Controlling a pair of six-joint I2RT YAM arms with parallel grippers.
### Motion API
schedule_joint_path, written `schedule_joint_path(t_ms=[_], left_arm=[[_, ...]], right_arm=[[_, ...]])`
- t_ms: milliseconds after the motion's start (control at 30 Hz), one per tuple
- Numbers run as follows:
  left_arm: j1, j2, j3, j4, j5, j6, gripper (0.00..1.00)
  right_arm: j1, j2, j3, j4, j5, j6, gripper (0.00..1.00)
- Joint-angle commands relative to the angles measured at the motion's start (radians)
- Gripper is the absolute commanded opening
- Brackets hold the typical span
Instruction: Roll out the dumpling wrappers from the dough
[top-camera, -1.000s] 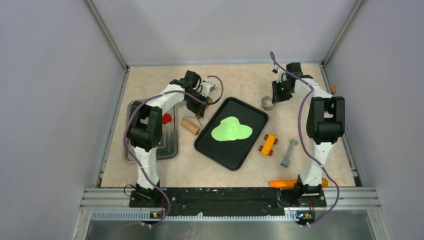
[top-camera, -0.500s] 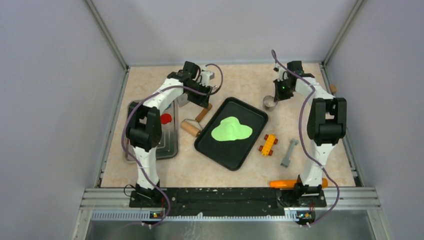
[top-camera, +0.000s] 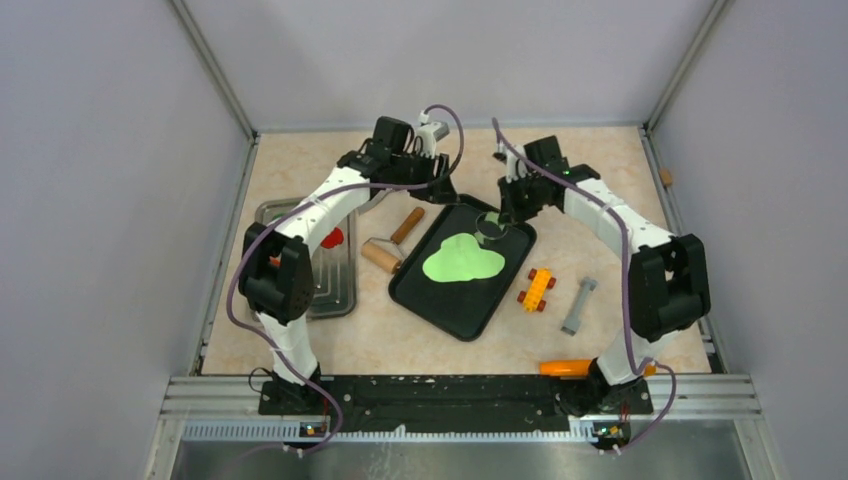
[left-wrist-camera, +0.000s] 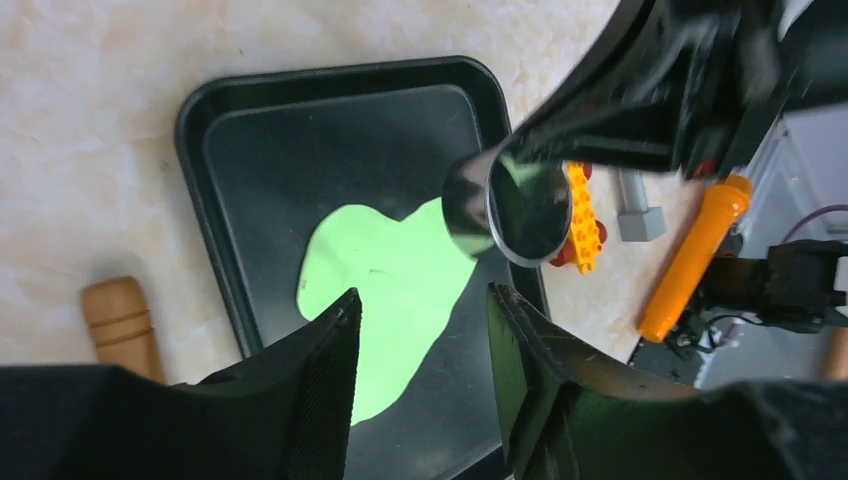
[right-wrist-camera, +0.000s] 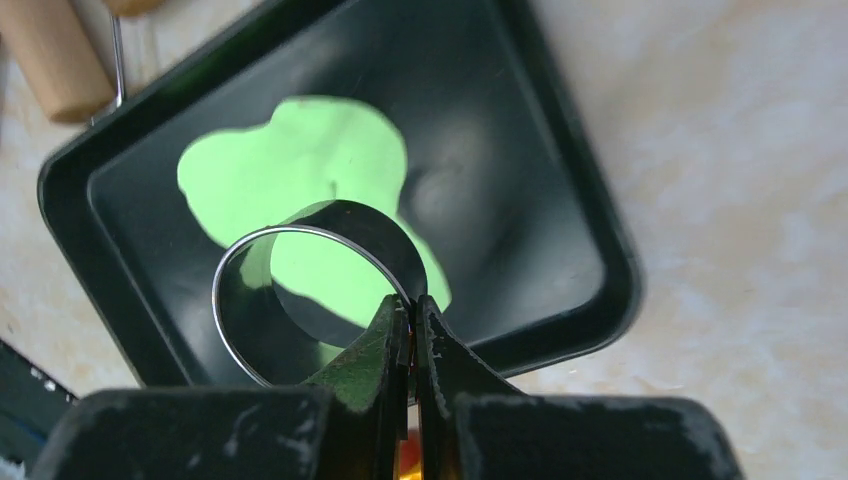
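Observation:
The lime-green dough (top-camera: 462, 258) lies as a flattened, lobed blob in the black tray (top-camera: 450, 300). My right gripper (right-wrist-camera: 412, 312) is shut on the rim of a metal ring cutter (right-wrist-camera: 300, 300) and holds it just above the dough's far edge (right-wrist-camera: 300, 165). In the top view the ring cutter (top-camera: 490, 226) hangs over the tray's back part, under my right gripper (top-camera: 504, 211). My left gripper (left-wrist-camera: 420, 300) is open and empty, hovering over the tray's back-left corner, with the dough (left-wrist-camera: 385, 290) below it. No dumpling wrappers show in any view.
A wooden rolling pin (top-camera: 392, 240) lies left of the tray. Further left, a metal tray (top-camera: 340, 290) holds a red disc (top-camera: 333, 237). Right of the black tray lie a yellow-and-red toy brick (top-camera: 537, 288), a grey piece (top-camera: 578, 305) and an orange tool (top-camera: 565, 367).
My right arm shut on the ring cutter at the back right and carried it over the tray. My left gripper let go of the rolling pin, opened and moved right to the tray's corner.

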Motion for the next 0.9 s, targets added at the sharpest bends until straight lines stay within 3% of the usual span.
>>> schedule_joint_path(t_ms=[0, 300, 867], left_arm=[[0.017, 0.029, -0.101, 0.144, 0.07, -0.165, 0.51], [0.033, -0.05, -0.24, 0.136, -0.042, -0.148, 0.54], [0.073, -0.116, -0.291, 0.129, -0.133, -0.126, 0.55]], right_arm=[[0.059, -0.005, -0.075, 0.028, -0.001, 0.035, 0.0], [0.117, 0.026, -0.12, 0.073, 0.03, 0.004, 0.0], [0.166, 0.118, -0.115, 0.095, 0.088, -0.047, 0.0]])
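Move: My right hand already holds the round cutter. The dough's middle lies about 10 cm to its left, 8 cm back and 12 cm below, and the toy car about 8 cm right and 18 cm back. From my empty left hand, the middle of the tray's left rim is about 6 cm left, 4 cm back and 17 cm down. The dough is about 9 cm back and 3 cm right of that hand, and the roller 14 cm left and 4 cm back. I keep the cutter pinched in my right hand and lower it about 8 cm towards the dough's right lobe. It swings back and left at first, nearly pauses, then sinks again with a little more left. My half-open left hand drops some 8 cm, drawing slightly back, then drifts about 5 cm left over the tray's rim, rising a touch and turning slightly counter-clockwise. ##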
